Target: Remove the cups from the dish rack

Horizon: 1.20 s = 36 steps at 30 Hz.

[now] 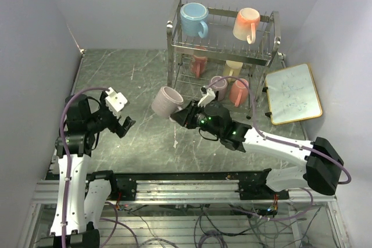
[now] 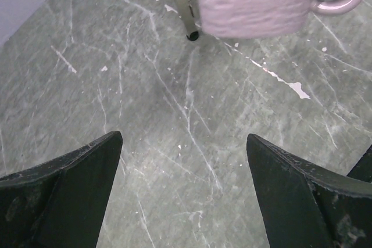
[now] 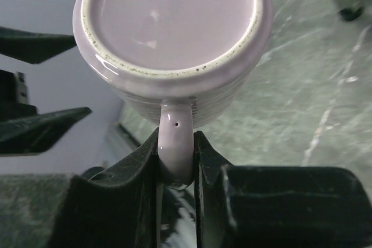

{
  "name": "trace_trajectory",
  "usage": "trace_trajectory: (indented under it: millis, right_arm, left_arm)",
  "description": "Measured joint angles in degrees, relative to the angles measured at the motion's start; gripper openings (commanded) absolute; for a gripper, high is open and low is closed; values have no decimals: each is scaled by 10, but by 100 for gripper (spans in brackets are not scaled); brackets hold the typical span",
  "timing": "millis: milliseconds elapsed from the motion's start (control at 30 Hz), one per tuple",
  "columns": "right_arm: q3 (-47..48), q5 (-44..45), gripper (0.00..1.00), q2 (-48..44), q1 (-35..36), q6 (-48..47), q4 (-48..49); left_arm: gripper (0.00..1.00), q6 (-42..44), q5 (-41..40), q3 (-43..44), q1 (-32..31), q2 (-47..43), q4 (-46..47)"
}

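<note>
The chrome dish rack (image 1: 174,33) stands at the back of the table. A light blue cup (image 1: 193,18) and a peach cup (image 1: 246,23) sit on its top tier. Pink (image 1: 199,62), pale yellow (image 1: 233,68), mauve (image 1: 219,87) and salmon (image 1: 239,92) cups sit on the lower tier. My right gripper (image 1: 181,114) is shut on the handle (image 3: 175,137) of another mauve cup (image 1: 166,101), held on its side in front of the rack's left post, base (image 3: 174,21) toward the wrist camera. My left gripper (image 1: 125,125) is open and holds nothing. It hangs over bare table, left of that cup (image 2: 256,1).
A gold-framed whiteboard (image 1: 293,93) lies right of the rack. The rack's front left leg (image 2: 185,13) shows just behind the held cup. My left gripper's fingers (image 3: 40,126) appear at the left edge of the right wrist view. Walls close in on both sides.
</note>
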Motion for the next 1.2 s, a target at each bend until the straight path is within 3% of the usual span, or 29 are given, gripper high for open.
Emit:
trace_trajectory:
  millis: [467, 867, 1200]
  right_arm:
    - [-3, -170, 0, 95, 3, 338, 215]
    - [-29, -210, 0, 101, 19, 450, 289]
    - [-35, -219, 0, 102, 33, 494, 329]
  left_arm:
    - [97, 63, 73, -10, 0, -27, -12]
    - [74, 10, 94, -12, 0, -30, 42]
    - [78, -13, 89, -14, 0, -19, 85]
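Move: The lilac cup hangs by its handle from the right fingers, its middle about 5 cm ahead, 5 cm left and 1 cm below them. It is being taken to the left gripper, some 21 cm left, 6 cm back and 2 cm up from the right hand. From the left hand, the lilac cup is about 11 cm ahead, 16 cm right and 3 cm down. The second lilac cup sits roughly 19 cm ahead, 18 cm right and 11 cm below the right hand; the pink cup is 9 cm right and 2 cm nearer of it. The lilac cup, still pinched by its handle, is carried to the open left gripper: the right hand swings about 7 cm left early on while drawing back and rising as much, rolling some 55 degrees until its fingers point left. The left hand edges right and rises 3 cm, narrowing its gap slightly as one finger enters the cup's mouth. ##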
